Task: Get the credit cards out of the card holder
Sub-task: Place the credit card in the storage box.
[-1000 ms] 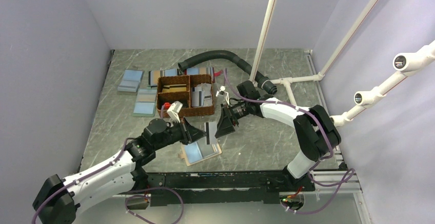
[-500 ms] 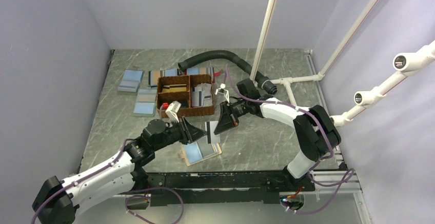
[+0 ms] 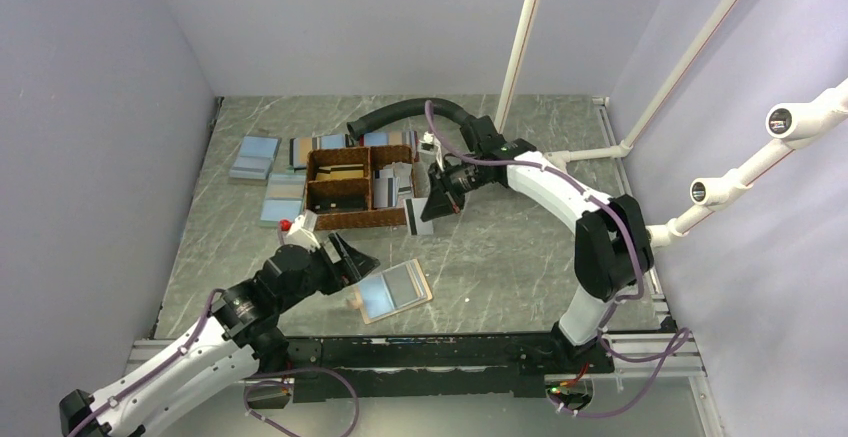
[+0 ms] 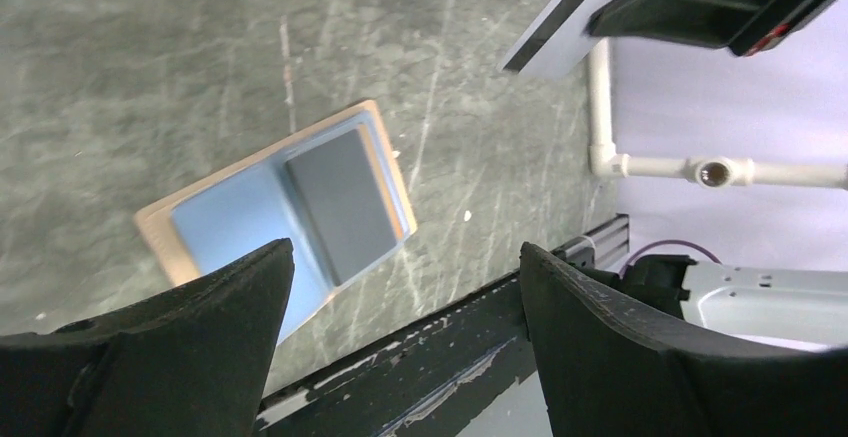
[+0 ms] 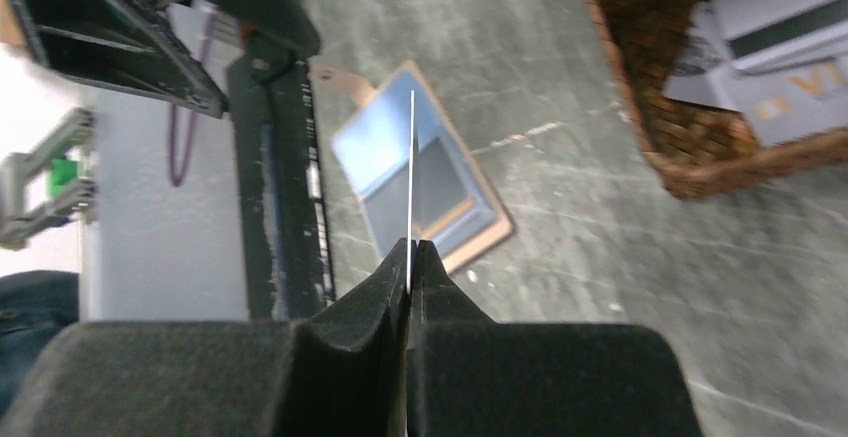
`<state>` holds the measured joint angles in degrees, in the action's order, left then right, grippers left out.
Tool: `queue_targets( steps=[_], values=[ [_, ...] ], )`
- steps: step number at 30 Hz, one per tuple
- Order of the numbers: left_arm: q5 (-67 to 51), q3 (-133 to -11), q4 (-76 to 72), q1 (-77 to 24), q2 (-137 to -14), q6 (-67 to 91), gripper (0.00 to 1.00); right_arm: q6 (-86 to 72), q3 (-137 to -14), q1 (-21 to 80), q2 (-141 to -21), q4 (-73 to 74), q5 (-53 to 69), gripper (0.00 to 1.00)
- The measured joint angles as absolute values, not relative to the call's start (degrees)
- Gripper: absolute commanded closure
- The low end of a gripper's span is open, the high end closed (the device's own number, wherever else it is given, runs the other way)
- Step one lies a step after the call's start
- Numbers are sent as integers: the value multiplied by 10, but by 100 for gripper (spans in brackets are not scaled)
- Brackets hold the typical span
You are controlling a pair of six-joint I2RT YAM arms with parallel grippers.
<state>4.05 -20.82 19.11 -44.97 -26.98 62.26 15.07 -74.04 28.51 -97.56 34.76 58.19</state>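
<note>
The card holder lies open on the table, tan-rimmed, with light blue and grey inner faces. It also shows in the left wrist view and the right wrist view. My right gripper is shut on a white credit card with a black stripe, held above the table by the basket's front right corner. In the right wrist view the card is edge-on between the closed jaws. My left gripper is open and empty, just left of the holder and apart from it.
A brown woven two-compartment basket with cards inside stands behind the holder and shows in the right wrist view. Light blue flat rectangles lie at the back left. A black hose and white pipes are at the back right.
My right gripper has carried the card up and back from the holder towards the basket. My left gripper has drawn back to the left, away from the holder.
</note>
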Motion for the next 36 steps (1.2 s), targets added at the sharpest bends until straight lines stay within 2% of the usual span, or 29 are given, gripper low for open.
queue_targets(
  steps=[11, 22, 23, 28, 30, 32, 36],
  values=[
    [62, -208, 277, -449, -268, 663, 12, 159, -897, 286, -1054, 399, 446, 100],
    [67, -208, 309, -449, -258, 687, 12, 132, -1016, 311, -1134, 403, 371, 100],
    [68, -208, 311, -449, -256, 688, 12, 129, -1023, 313, -1140, 402, 366, 97],
    [72, -208, 316, -449, -247, 697, 12, 118, -1052, 328, -1173, 399, 332, 69],
    [73, -208, 316, -449, -246, 699, 12, 114, -1063, 330, -1189, 400, 310, 62],
    [73, -208, 316, -449, -245, 702, 12, 113, -1081, 330, -1211, 398, 275, 57],
    [72, -208, 315, -449, -245, 705, 12, 113, -1083, 328, -1218, 395, 221, 54]
  ],
)
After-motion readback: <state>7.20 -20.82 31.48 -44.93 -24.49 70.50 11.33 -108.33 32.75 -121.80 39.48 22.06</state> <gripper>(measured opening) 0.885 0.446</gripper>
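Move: From the right gripper, which already holds the card, the storage box's right-hand card compartment lies about 13 cm ahead, 8 cm to the left and 13 cm below. The black-card compartment is some 13 cm further left and 3 cm nearer than that one; the red-strap wallet lies 11 cm beyond it. The open card holder sits about 14 cm back and 7 cm left of the gripper. From the left gripper the card compartment is about 22 cm ahead, 4 cm right. Carry the card forward about 16 cm with the right gripper, along the box's right side, easing some 4 cm left late on to come over the far right part of the card compartment. Then dip about 4 cm, tipping the fingers further down and turning clockwise, and open them roughly halfway to let go of the card. Let the empty left gripper, still wide open, sink 3 cm and edge left. ##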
